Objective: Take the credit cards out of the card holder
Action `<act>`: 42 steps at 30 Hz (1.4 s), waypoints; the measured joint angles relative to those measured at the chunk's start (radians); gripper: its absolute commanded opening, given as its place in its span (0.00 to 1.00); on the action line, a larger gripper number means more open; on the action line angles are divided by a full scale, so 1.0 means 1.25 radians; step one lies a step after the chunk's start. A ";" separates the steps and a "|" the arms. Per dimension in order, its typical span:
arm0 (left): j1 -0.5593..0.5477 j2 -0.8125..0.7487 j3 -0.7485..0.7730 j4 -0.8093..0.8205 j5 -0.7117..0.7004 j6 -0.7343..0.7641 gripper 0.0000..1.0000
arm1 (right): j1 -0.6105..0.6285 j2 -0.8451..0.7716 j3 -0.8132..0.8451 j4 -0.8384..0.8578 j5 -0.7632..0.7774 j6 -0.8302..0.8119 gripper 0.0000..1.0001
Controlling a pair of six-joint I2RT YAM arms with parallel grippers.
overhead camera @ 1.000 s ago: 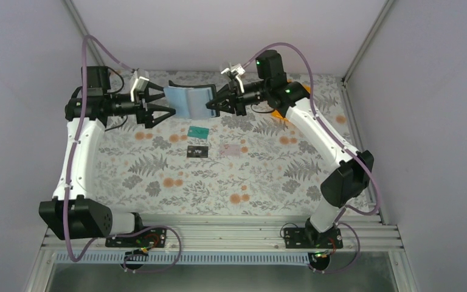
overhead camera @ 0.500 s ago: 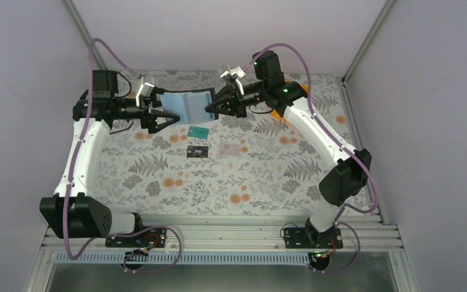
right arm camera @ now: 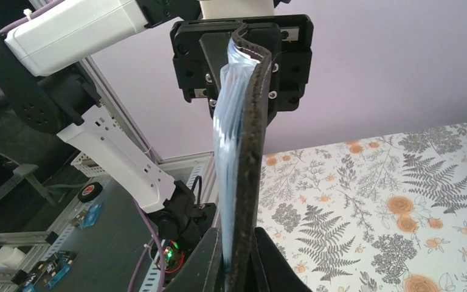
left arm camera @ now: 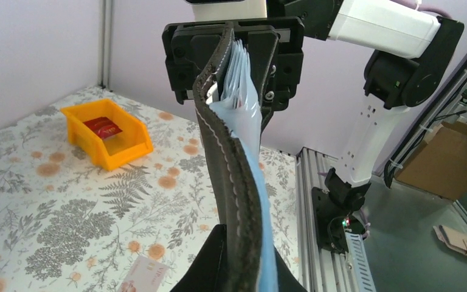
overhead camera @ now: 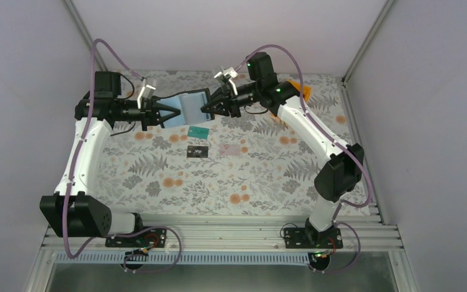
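Observation:
The black card holder [overhead camera: 188, 106] hangs unfolded above the back of the table, its bluish clear sleeves facing the front. My left gripper [overhead camera: 169, 112] is shut on its left edge and my right gripper [overhead camera: 208, 108] is shut on its right edge. In the left wrist view the stitched holder [left arm camera: 231, 158] runs edge-on from my left gripper [left arm camera: 246, 255], with a light blue layer on its inner side. The right wrist view shows the holder [right arm camera: 252, 152] pinched in my right gripper [right arm camera: 238, 243]. A teal-green card [overhead camera: 199, 131], a black card [overhead camera: 197, 151] and a pale pink card [overhead camera: 233, 149] lie on the table below.
An orange bin [left arm camera: 106, 131] holding a red card [left arm camera: 102, 126] stands at the back right, partly behind the right arm [overhead camera: 301, 91]. The teal-green card lies just under the holder. White walls enclose the floral table on three sides.
My left gripper moved right, onto the holder's left edge, and closed on it. The right gripper kept its hold and shifted slightly left with the holder.

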 measured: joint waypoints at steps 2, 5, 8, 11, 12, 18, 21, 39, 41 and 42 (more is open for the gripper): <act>0.001 0.000 0.003 -0.006 0.000 0.006 0.02 | 0.001 0.000 0.000 0.001 0.007 0.001 0.31; -0.001 0.000 0.003 -0.021 -0.002 0.010 0.02 | 0.001 0.000 0.000 0.015 0.028 0.003 0.48; -0.002 0.000 0.004 -0.032 -0.002 0.019 0.02 | 0.001 -0.005 0.000 0.020 0.051 0.000 0.58; -0.002 -0.001 0.006 -0.051 -0.004 0.035 0.02 | 0.000 -0.027 -0.015 0.027 0.073 -0.004 0.68; -0.002 -0.001 0.008 -0.056 -0.004 0.039 0.02 | -0.002 -0.037 -0.021 0.029 0.078 -0.006 0.72; -0.002 -0.001 0.050 -0.122 -0.008 0.109 0.02 | -0.008 -0.076 -0.042 0.052 0.103 -0.001 0.88; -0.002 -0.001 0.094 -0.181 -0.010 0.180 0.02 | -0.009 -0.079 -0.049 0.061 0.115 0.004 0.88; -0.004 -0.006 0.233 -0.333 -0.030 0.320 0.02 | -0.003 -0.193 -0.084 0.094 0.150 0.001 0.87; -0.004 -0.007 0.235 -0.327 -0.033 0.313 0.02 | 0.004 -0.192 -0.084 0.094 0.158 0.000 0.89; -0.004 -0.007 0.236 -0.323 -0.035 0.306 0.02 | 0.010 -0.192 -0.084 0.093 0.161 -0.001 0.90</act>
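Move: The open card holder is already pinched by both hands: its middle lies about 5 cm right and 1 cm ahead of the left hand, and 6 cm to the left of the right hand, level with it. From the left hand, on the table some 35 cm below, the teal card is 14 cm ahead and 5 right, the black card 6 ahead and 5 right, the pink card 7 ahead and 18 right. Right fingers open wide, releasing the card holder; both hands rise about 6 cm and back, left still pinching. ##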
